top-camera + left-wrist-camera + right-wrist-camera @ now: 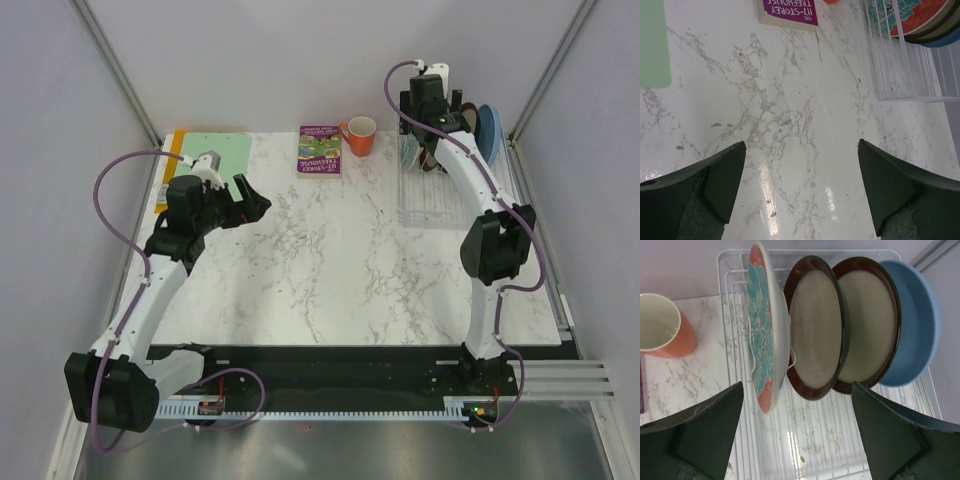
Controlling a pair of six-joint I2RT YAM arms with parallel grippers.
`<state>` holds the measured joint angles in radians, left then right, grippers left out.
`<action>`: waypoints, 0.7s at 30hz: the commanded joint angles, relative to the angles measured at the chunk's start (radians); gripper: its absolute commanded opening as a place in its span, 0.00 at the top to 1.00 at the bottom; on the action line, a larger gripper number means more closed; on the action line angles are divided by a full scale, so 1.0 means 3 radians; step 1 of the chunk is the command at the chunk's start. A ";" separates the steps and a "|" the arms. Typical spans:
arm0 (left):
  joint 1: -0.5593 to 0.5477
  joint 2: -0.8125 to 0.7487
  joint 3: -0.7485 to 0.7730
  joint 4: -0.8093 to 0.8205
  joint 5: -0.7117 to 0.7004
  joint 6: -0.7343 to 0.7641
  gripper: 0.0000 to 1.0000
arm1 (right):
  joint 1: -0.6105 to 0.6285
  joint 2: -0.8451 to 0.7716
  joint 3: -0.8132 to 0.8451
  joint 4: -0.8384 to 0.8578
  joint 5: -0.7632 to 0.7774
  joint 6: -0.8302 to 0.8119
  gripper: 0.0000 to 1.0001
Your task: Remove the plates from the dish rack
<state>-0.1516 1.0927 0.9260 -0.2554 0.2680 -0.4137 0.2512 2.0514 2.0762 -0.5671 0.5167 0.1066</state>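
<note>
The clear wire dish rack (430, 205) stands at the table's far right, its base bars (805, 440) showing in the right wrist view. Upright in it, left to right, are a red-orange plate with teal flowers (761, 335), two dark-rimmed cream plates (815, 325) (870, 320) and a light blue plate (917, 325). My right gripper (797, 390) hovers open just above the plates, gripping nothing. My left gripper (801, 145) is open over bare marble at the left (255, 200), far from the rack (900, 75).
An orange mug (360, 136) stands just left of the rack, also in the right wrist view (662, 327). A purple book (320, 150) lies beside it. A green clipboard (215, 160) lies at the far left. Walls close in behind and beside the rack.
</note>
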 commanded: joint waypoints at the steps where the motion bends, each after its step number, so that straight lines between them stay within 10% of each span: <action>1: 0.0015 0.0105 -0.0024 0.0135 0.0012 -0.0037 0.00 | 0.0017 0.0248 0.0493 0.0228 0.0272 -0.0176 0.06; 16: 0.0015 0.0279 -0.0111 0.0309 0.0048 0.0075 0.03 | -0.0009 0.1057 0.1092 0.0392 0.0420 -0.0289 0.28; 19: 0.0015 0.0300 -0.0121 0.0319 0.0068 0.0085 0.03 | -0.0045 0.1082 0.1061 0.0428 0.0420 -0.0279 0.45; 21: 0.0015 0.0310 -0.0116 0.0325 0.0083 0.0075 0.04 | -0.0050 0.1072 0.1041 0.0433 0.0420 -0.0289 0.79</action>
<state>-0.1516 1.1858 0.8925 -0.2073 0.2710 -0.4114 0.2466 2.3764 2.3550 -0.4847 0.6109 0.0246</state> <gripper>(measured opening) 0.971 0.497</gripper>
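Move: The patterned plate, first in the rack, stands with its middle about 10 cm ahead of the right hand, straight in line and some 8 cm below. Beside it, level fore and aft, the near brown plate is 5 cm to its right and the far brown plate 10 cm. The mug stands 14 cm left of the patterned plate and 4 cm farther out. From the left hand that plate lies roughly 30 cm ahead, 36 cm right and 6 cm lower. Bring the open right gripper forward about 7 cm onto the patterned plate, sinking some 5 cm, mostly in the later part, so one finger passes down each side of its near upper rim. As the reach slows, close the fingers around the rim to about half open. Meanwhile lower the left hand, still open, about 4 cm over bare table. ##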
